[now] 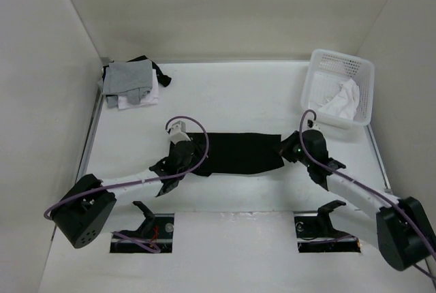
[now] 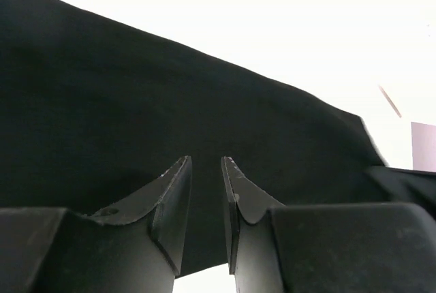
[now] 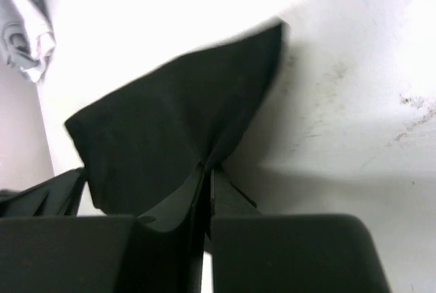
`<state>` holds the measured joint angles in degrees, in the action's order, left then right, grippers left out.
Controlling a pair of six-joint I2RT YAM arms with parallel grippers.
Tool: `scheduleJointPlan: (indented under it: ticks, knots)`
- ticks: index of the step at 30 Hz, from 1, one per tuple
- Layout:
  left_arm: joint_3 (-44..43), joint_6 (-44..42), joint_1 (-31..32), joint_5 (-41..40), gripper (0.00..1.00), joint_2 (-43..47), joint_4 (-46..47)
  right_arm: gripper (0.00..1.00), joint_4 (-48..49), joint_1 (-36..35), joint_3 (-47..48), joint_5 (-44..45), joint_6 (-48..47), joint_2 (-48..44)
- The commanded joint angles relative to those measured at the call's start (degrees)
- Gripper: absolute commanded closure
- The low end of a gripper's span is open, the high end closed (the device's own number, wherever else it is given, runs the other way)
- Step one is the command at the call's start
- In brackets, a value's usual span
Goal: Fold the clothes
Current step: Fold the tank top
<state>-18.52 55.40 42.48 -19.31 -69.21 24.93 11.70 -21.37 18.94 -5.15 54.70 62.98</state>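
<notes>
A long black cloth [image 1: 238,153] lies flat across the middle of the table. My left gripper [image 1: 178,160] sits low at its left end. In the left wrist view the jaws [image 2: 206,160] stand a narrow gap apart over the black cloth [image 2: 136,88], with nothing pinched between them that I can see. My right gripper [image 1: 289,150] is at the cloth's right end. Its fingers [image 3: 206,167] are shut on the right edge of the black cloth [image 3: 170,122], which rises in a peak from the tips. A folded grey garment [image 1: 129,78] on a white one [image 1: 135,99] lies at the back left.
A white lattice basket [image 1: 368,68] stands at the back right with a crumpled white cloth [image 1: 343,101] inside. White walls close in the table on the left, back and right. Two dark slots with cables lie by the arm bases [image 1: 143,232].
</notes>
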Motion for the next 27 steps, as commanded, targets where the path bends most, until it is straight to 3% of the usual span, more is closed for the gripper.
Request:
scheduleJointPlan:
  ticks: [1,4,9,16,22,24,27]
  knots:
    - [-2.74,-1.34,-0.07,-0.64,0.78,2.41,3.11,0.99,-11.58,-2.91,5.83,4.87,-5.03,-7.51]
    - [-2.83,-2.66,-2.00,-0.38,0.78,5.83,2.06,0.98,-18.02,-10.03,13.38,8.65,-6.71,-7.09]
    - [-2.31,-3.45,-9.20,3.13,0.78,16.80,-4.61,0.97,-21.19,-21.99,27.36,12.88,-6.97,4.32]
    - [-3.10,-5.03,-21.67,7.61,0.77,33.59,-18.14,0.96,-24.09,-32.98,52.22,13.76,-6.62,30.32]
    - [-3.54,-4.77,-32.75,15.43,0.77,39.85,-22.20,0.94,-27.78,-37.91,71.38,11.04,-4.86,48.70]
    - [-3.62,-4.51,-36.27,18.60,0.77,40.29,-22.20,0.86,-28.31,-38.79,75.79,10.25,-3.99,52.84]
    - [-3.62,-3.72,-40.67,22.64,0.76,40.56,-22.38,0.58,-27.53,-39.94,77.48,9.72,-2.85,55.06]
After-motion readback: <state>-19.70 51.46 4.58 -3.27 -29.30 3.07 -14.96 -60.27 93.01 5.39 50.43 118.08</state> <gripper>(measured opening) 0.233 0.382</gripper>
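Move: The right hand pinches the right end of the strip-folded black tank top; its left end, where that end is taken, lies some 35 cm to the left, 1 cm back and 5 cm below. The tank top's middle is about 17 cm left and 2 cm back, the white basket roughly 20 cm right and 20 cm ahead. From the left hand, over the cloth, that left end is about 11 cm left, 1 cm back, 5 cm down. Leftward in a high arc, the right hand carries the pinched end over the rest of the tank top to its left end, some 34 cm, rising about 11 cm and then sinking halfway back, turning counter-clockwise about 30 degrees and opening its fingers at the last. The empty left hand clears out of the way, up and about 17 cm left, its fingers tipping up. ##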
